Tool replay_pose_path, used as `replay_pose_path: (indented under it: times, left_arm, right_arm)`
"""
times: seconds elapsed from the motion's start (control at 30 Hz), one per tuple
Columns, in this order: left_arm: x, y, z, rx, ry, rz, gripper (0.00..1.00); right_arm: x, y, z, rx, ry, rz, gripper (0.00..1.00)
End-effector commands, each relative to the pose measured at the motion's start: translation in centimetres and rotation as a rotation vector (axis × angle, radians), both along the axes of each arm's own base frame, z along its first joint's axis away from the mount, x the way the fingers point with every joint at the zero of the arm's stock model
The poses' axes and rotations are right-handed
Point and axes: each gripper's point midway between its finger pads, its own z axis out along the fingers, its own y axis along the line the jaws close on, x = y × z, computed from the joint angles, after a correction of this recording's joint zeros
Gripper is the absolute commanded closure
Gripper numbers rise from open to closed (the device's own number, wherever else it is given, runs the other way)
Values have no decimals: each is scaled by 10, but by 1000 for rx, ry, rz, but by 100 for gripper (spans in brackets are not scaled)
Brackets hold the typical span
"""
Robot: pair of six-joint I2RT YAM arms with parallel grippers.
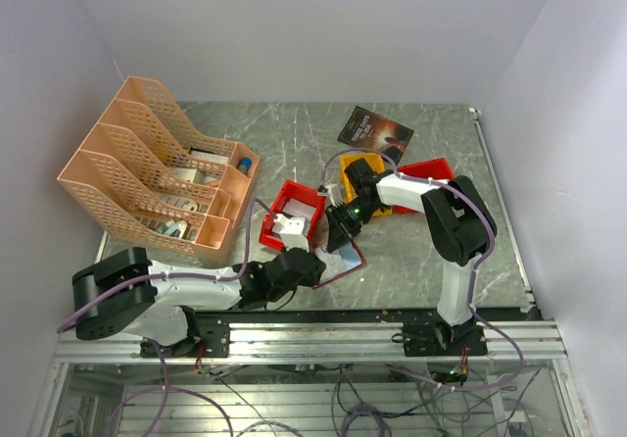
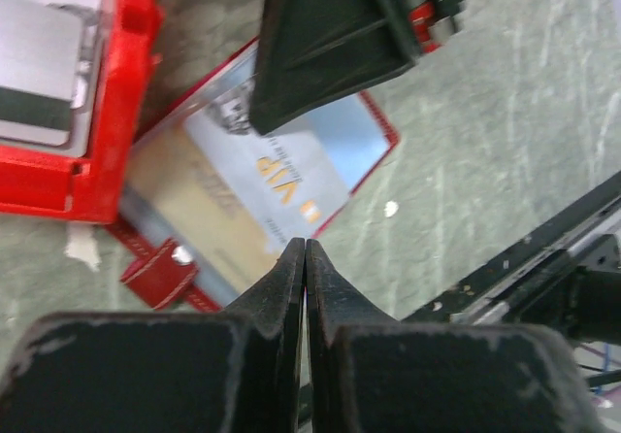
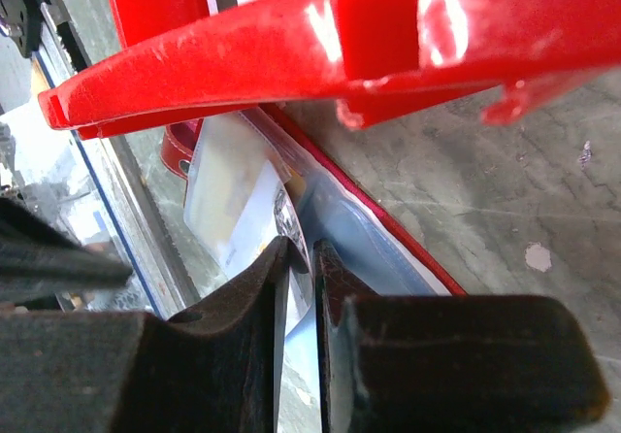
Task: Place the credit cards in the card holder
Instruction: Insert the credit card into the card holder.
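Observation:
The dark-red card holder (image 1: 345, 264) lies open on the table just in front of a red bin (image 1: 271, 223). A pale VIP credit card (image 2: 291, 171) lies on the holder's bluish pocket, and its snap tab (image 2: 157, 272) shows at the lower left. My left gripper (image 2: 306, 247) is shut with nothing between its tips, and it hovers at the holder's near edge. My right gripper (image 3: 303, 250) stands over the holder (image 3: 393, 249). Its jaws are slightly apart, with the edge of a white card (image 3: 243, 210) in the gap. More credit cards (image 2: 39, 59) lie in the red bin.
An orange file organiser (image 1: 157, 168) fills the left side. A yellow bin (image 1: 351, 168) and a second red bin (image 1: 431, 170) sit behind the right arm. A dark booklet (image 1: 375, 131) lies further back. The red bin's rim (image 3: 291, 45) hangs close over the right gripper.

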Motion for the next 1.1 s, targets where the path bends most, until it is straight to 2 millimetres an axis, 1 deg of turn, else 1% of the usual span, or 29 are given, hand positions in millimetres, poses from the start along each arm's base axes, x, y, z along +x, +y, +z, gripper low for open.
replay_pose_path:
  times: [0.0,0.07,0.13,0.17,0.27,0.43,0.5,0.57,0.67,0.73,0.87,1.07]
  left_arm:
    - [5,-14,25,-26,-32,70,90]
    - [5,-19,28,-19,-35,117,89]
    - [8,-21,24,21,-39,173,89]
    - [9,-26,27,24,-40,196,88]
    - [14,-35,25,63,-33,252,88]
    - [21,-55,13,157,-1,295,89]
    - [22,-60,2,215,8,299,90]
    - [24,-68,-1,243,17,309,91]
    - [27,-73,-6,289,21,328,92]
    - [29,-74,-8,303,16,342,91]
    - [37,-73,-12,306,13,370,90]
    - [52,-78,-20,279,34,379,91]
  right_arm:
    - [-4,-5,-18,-50,-8,15,85]
    - [-4,-5,-18,-48,-9,16,85]
    - [-4,-5,-18,-49,-6,16,84]
    - [-5,-5,-19,-49,-5,17,84]
    - [-5,-5,-19,-49,-3,18,84]
    - [-5,-5,-18,-48,-4,19,84]
    - [-5,-5,-18,-47,-5,18,84]
    - [-5,-5,-18,-47,-5,19,84]
    - [-5,-6,-19,-48,-2,19,84]
    - [-5,-6,-18,-46,-1,19,84]
    - [-5,-6,-19,-47,0,20,84]
    - [-5,-6,-19,-47,0,19,84]
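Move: The VIP card, partly in the holder's pocket, has its middle about 2 cm ahead of the left hand, 3 cm to its right and 5 cm below. From that hand, the red clasp lies level fore and aft, about 3 cm left and 5 cm down; the red basket's middle is some 13 cm ahead and 6 cm left. The right hand has the same card about 3 cm back, 1 cm left and 1 cm below. Swinging to its right in a low arc, the left hand rises about 3 cm, goes some 8 cm over the holder from its clasp end, then sinks 5 cm, easing forward and slightly back left at the end. It turns some 20 degrees counter-clockwise, left side lifting, shut tips coming in close by the card's near right part. The right hand stays put at the card's far edge, fingers barely open. ##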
